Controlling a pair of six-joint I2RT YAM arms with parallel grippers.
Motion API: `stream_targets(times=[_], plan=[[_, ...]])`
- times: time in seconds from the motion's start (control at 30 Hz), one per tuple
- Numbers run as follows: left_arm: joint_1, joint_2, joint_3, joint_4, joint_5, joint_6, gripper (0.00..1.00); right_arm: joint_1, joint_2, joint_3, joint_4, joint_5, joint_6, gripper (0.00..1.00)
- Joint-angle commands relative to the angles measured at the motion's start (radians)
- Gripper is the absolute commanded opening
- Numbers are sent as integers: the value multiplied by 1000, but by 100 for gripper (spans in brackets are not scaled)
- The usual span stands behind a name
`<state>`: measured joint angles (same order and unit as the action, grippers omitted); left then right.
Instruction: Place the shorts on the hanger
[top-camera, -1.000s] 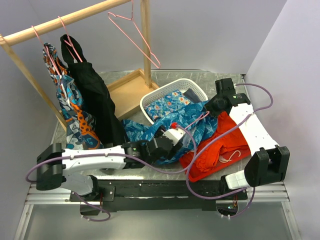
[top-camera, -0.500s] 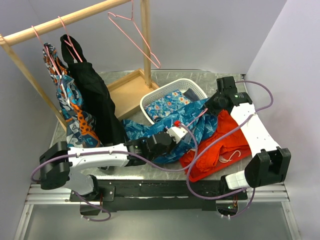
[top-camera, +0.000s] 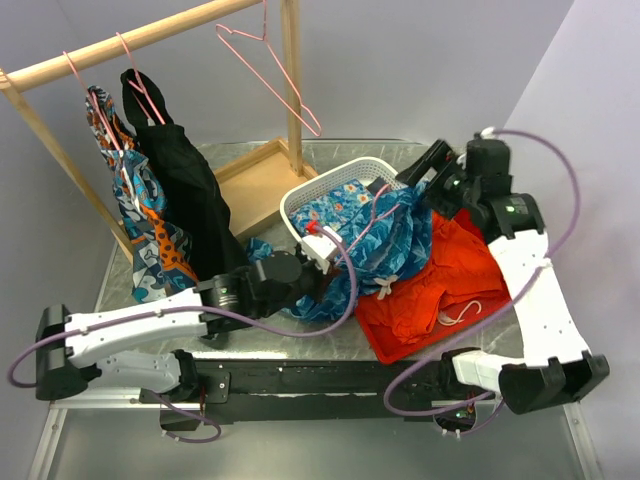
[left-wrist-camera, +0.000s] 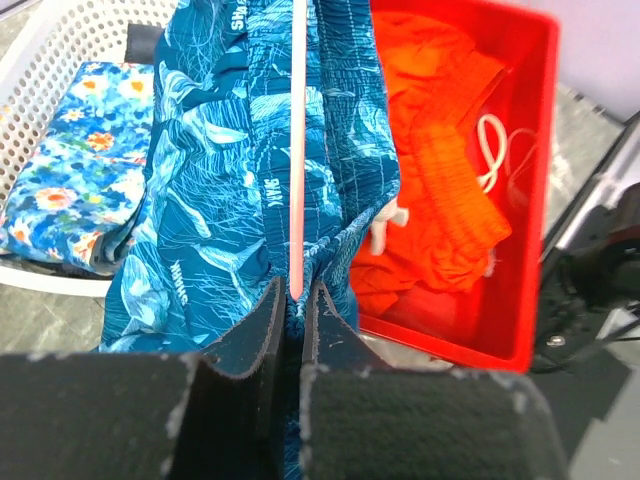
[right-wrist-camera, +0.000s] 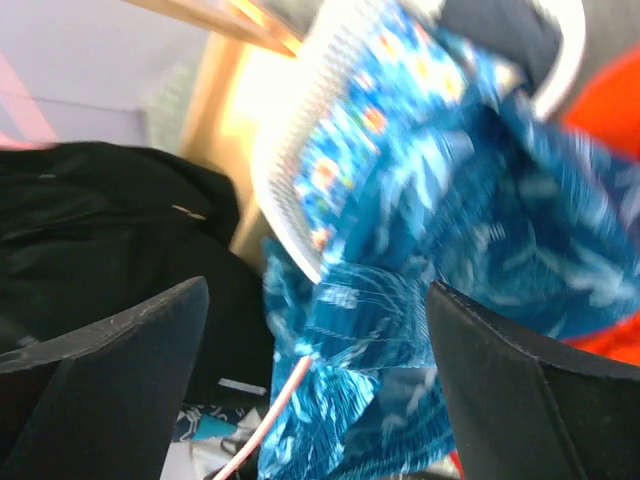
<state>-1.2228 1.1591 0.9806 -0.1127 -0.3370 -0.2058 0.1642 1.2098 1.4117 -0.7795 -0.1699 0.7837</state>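
The teal-blue leaf-print shorts (top-camera: 395, 240) lie bunched between the white basket and the red pile, white drawstring (top-camera: 386, 288) dangling. In the left wrist view they hang down both sides of the thin pink hanger (left-wrist-camera: 298, 150) wire. My left gripper (left-wrist-camera: 296, 292) is shut on that wire's near end, shorts fabric crowding its fingertips. From above, the left gripper (top-camera: 330, 255) sits at the shorts' left edge. My right gripper (top-camera: 420, 178) hovers open above the basket's far right corner, holding nothing. Its view shows the shorts (right-wrist-camera: 420, 300) and the hanger (right-wrist-camera: 285, 400) wire below, between wide-spread fingers (right-wrist-camera: 110, 340).
A white basket (top-camera: 300, 200) holds a flowered blue cloth (top-camera: 335, 212). An orange-red garment (top-camera: 440, 290) lies at the right. A wooden rack (top-camera: 120, 45) at the back left carries hung clothes (top-camera: 175, 200) and spare pink hangers (top-camera: 270, 70); its base tray (top-camera: 255, 185) is left of the basket.
My left gripper closed on the hanger wire and rose. My right gripper opened, let go and rose toward the back right. The shorts shifted toward the basket.
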Motion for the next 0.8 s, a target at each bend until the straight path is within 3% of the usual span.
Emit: stream_targets(times=[0.0,0.23,0.47,0.57,0.77], plan=[[2,-74,76,-28,16,-64,1,5,-81,134,8,38,-118,98],[2,-137,298,-237,10,-98,1,5,-184,92,103,96,-202,100],[2,-156,555,-429,3,-93,1,-21,-124,121,115,231,-146,100],[2,-179,601,-469,-13,-92,1,-81,-96,104,176,196,-103,100],[2,-236,628,-485,6,-104,1,-160,32,61,351,-45,-14,100]])
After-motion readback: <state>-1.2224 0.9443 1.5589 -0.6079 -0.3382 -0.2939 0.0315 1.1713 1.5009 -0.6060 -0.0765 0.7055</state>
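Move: The left hand still pinches the hanger and the shorts. The free stretch of rail lies about 36 cm ahead, 27 cm left and 39 cm above; the black overalls hang some 12 cm nearer and 7 cm left of that stretch, the empty hanger about 8 cm farther out and 11 cm right of it. The shorts' middle lies 16 cm ahead, 15 cm right and 14 cm below. From the already open right hand, the shorts' middle is about level, 5 cm left and 19 cm below. Keeping the hanger and shorts pinched, the left hand lifts them some 22 cm, fastest in the middle of the lift, swinging about 10 cm left and a little back, up towards the rail's height, while its wrist rolls about 20 degrees so the fingers tip up to nearly level. The right hand, its fingers already wide and staying so, backs up off the shorts by about 10 cm with its fingertips tilting up, then swings right and forward and sinks slightly, ending clear of the cloth. ##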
